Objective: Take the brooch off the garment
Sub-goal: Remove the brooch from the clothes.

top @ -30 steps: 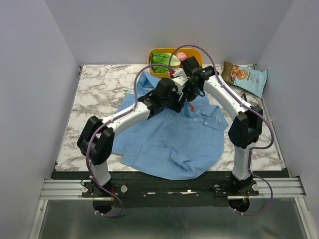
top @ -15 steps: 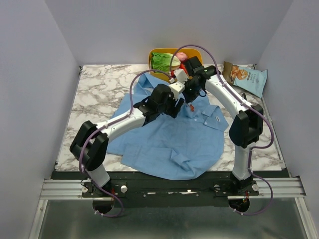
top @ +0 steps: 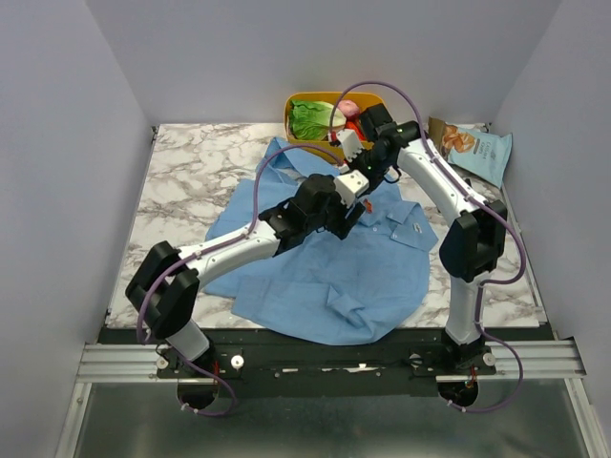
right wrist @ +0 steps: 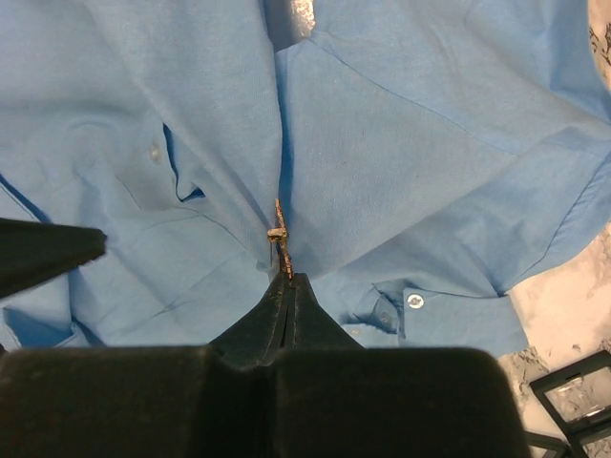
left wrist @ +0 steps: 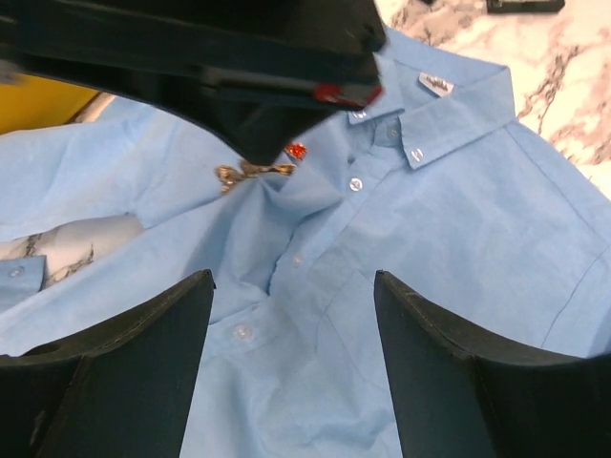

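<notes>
The light-blue garment (top: 325, 272) lies spread on the marble table. My right gripper (right wrist: 289, 280) is shut on the brooch (right wrist: 280, 237), a thin tan-gold piece standing up from the shirt front near the placket. The cloth (right wrist: 401, 124) rises in a small tent toward it. In the left wrist view the brooch (left wrist: 243, 174) shows just under the right gripper's dark tips (left wrist: 263, 153), with a small red speck (left wrist: 296, 150) beside it. My left gripper (left wrist: 291, 286) hovers open over the button placket (left wrist: 296, 258), nothing between its fingers. From above, both grippers meet near the collar (top: 355, 196).
A yellow bin (top: 298, 100) holding lettuce and a pink item stands at the back edge behind the shirt. A snack bag (top: 473, 148) lies at the back right. Bare marble (top: 186, 172) shows left of the shirt.
My left arm has shifted a little, keeping its open gripper beside the right one. The right gripper has barely moved, still shut.
</notes>
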`<state>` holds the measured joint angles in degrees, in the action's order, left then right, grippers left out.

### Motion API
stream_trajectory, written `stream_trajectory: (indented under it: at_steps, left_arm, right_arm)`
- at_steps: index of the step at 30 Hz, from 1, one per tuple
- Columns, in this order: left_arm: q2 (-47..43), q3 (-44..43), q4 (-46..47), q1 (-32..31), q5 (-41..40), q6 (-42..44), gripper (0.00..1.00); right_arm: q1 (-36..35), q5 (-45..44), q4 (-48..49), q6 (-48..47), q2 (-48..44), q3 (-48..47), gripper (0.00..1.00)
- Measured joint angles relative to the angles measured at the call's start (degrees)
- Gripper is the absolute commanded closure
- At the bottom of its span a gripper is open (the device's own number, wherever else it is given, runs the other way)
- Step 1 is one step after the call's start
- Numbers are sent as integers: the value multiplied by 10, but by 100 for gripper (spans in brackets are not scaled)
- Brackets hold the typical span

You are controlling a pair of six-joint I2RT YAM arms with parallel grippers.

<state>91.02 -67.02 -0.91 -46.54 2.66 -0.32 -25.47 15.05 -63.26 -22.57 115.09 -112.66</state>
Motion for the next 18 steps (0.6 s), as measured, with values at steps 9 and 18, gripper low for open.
stream_trajectory:
  at_steps: [9,18]
  left_arm:
    - [55,15,41,-47,-111,26,24]
    - [118,-6,66,-50,-215,31,29]
  right_arm:
    - [9,13,-9,0,5,-4,99]
    - [12,25,-12,0,5,-4,99]
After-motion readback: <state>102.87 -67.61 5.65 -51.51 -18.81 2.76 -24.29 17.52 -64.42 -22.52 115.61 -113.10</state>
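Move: The brooch, already pinched in the shut right gripper with a peak of the shirt lifted under it, is about 7 cm ahead of the open left gripper, 4 cm to its right and 3 cm lower. The red flower ornament lies on the shirt some 7 cm ahead of the left gripper, 6 cm right and 10 cm below. The vegetable basket stands about 27 cm ahead. From the right gripper, the brooch is right at the fingertips. Sink the open left gripper about 6.5 cm towards the tented cloth beneath the brooch, first almost straight down, then carrying it about 3 cm forward as well. Swing it some 15 degrees counter-clockwise and roll its left side up about as much, with the fingers kept wide. Hold the right gripper still, shut on the brooch. ##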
